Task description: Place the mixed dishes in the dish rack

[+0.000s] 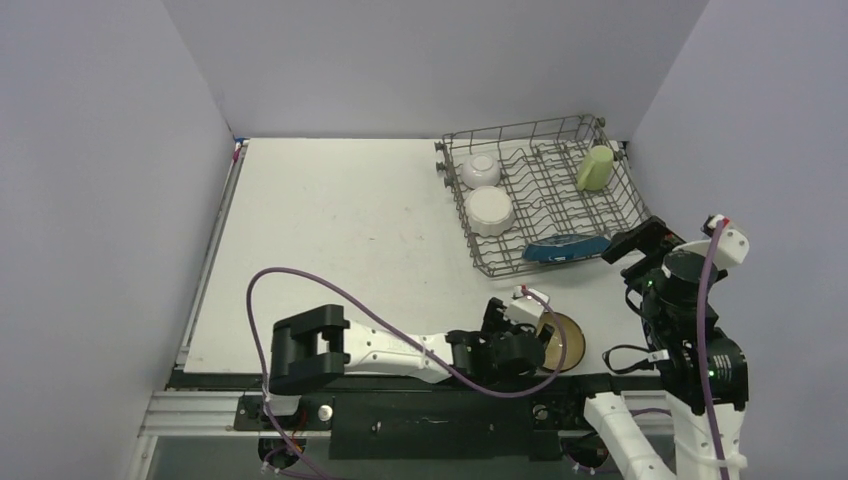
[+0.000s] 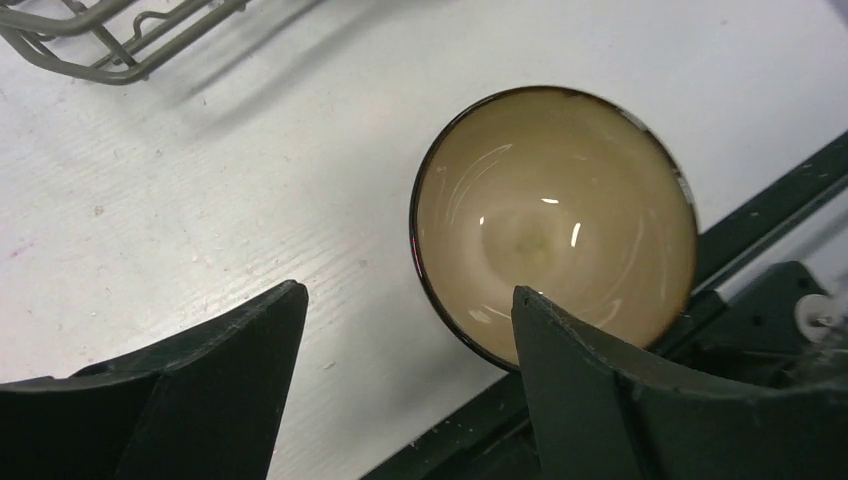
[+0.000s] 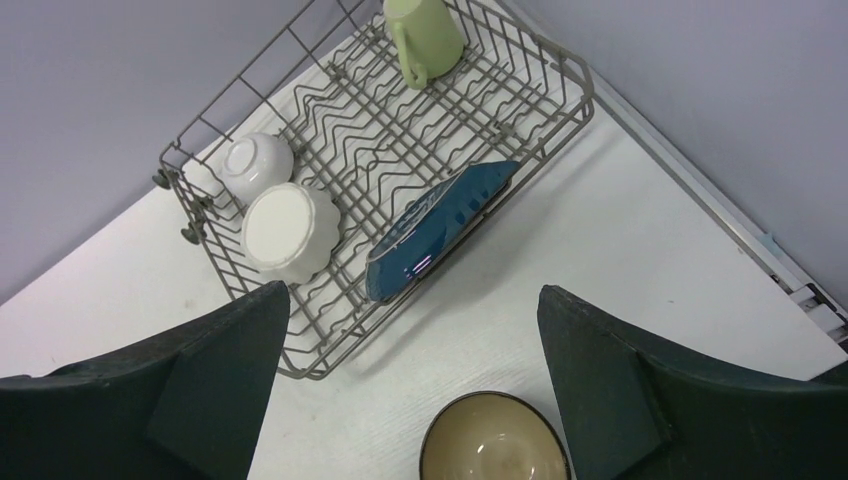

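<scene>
The brown bowl (image 1: 570,342) (image 2: 555,225) (image 3: 493,440), cream inside, stands upright on the white table at its near edge. My left gripper (image 1: 535,325) (image 2: 405,300) is open at the bowl's near-left rim, one finger over the inside and the other over bare table. The grey wire dish rack (image 1: 520,130) (image 3: 300,372) holds the small white bowl (image 1: 480,170) (image 3: 257,160), the white scalloped bowl (image 1: 489,210) (image 3: 290,230), the blue leaf-shaped dish (image 1: 565,247) (image 3: 440,230) on edge, and the pale green mug (image 1: 595,168) (image 3: 425,35). My right gripper (image 1: 630,245) (image 3: 412,295) hangs open and empty above the rack's near right corner.
A black mounting rail (image 1: 450,400) runs just in front of the brown bowl at the table's front. A purple cable (image 1: 300,275) loops over the left arm. Grey walls close in the table on the left, back and right. A corner of the rack (image 2: 100,50) shows in the left wrist view.
</scene>
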{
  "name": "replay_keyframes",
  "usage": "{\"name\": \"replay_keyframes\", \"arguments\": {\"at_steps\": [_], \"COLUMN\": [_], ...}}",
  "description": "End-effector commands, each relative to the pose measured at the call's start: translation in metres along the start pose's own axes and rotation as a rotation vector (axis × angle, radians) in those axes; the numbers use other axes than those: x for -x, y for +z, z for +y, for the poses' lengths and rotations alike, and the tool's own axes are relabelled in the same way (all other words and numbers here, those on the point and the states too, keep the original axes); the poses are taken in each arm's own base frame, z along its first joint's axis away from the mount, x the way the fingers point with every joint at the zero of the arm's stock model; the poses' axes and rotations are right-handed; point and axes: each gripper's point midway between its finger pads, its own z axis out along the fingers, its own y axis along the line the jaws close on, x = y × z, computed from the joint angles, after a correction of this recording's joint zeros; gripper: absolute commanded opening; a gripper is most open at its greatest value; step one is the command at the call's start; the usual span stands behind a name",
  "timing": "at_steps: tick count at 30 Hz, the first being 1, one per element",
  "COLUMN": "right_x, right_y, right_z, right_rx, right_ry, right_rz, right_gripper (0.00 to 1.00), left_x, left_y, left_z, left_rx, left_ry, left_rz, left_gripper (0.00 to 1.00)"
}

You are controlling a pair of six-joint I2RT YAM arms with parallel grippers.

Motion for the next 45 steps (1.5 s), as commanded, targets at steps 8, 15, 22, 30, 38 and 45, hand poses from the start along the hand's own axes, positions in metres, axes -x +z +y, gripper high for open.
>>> {"name": "replay_keyframes", "arguments": {"at_steps": [8,15,22,30,38,45], "right_x": [-0.001,-0.009,-0.014,-0.023,-0.042,-0.091], "right_y": [-0.020,-0.015,-0.009,-0.001,0.013,0.025], "right_z": [-0.028,-0.032,-0.030,-0.026,-0.008,0.040], "right_rx": [-0.046,-0.061,-0.065,-0.059,0.012,0.271], "right_ry": [-0.003,-0.037,-0.059,-0.087,-0.097,-0.169], "right_rz": [-0.074,-0.053,-0.024,0.022,0.117,0.356], "right_gripper": [0.90,0.90,0.90,0.90,0.90,0.90], "left_x": [-0.029,-0.038,-0.044,-0.029,0.051,0.121], "left_y": [0.046,0.061,0.070,0.066,0.022,-0.046], "left_z": [-0.009,-0.011,-0.010,0.001,0.040,0.101], "left_rx": [0.066,0.038,0.050,0.008,-0.077,-0.154], "left_ry": [0.083,0.077,0.099,0.121,-0.008,-0.159], "left_rz": [0.099,0.152,0.191,0.209,0.050,-0.147], "left_gripper": [0.53,0.35,0.25,0.00,0.00,0.00]}}
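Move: The tan bowl's middle lies about 9 cm to the left hand's right, nearly level with it front to back and some 9 cm lower. From the bowl, the rack's near-left corner is roughly 14 cm farther out and 15 cm left; the blue plate stands in the rack about 19 cm beyond the bowl. From the open right hand the bowl is some 7 cm back, 6 cm left and 29 cm down. The tan bowl's left rim is pinched by the left hand, which sinks about 6 cm, easing right and a little forward while closing, one finger inside the bowl and one outside. The left hand then carries the bowl left some 13 cm, rising about 5 cm and edging forward. The empty right hand eases back slightly, then sinks to end 6 cm lower, turning a little counter-clockwise, still open. ##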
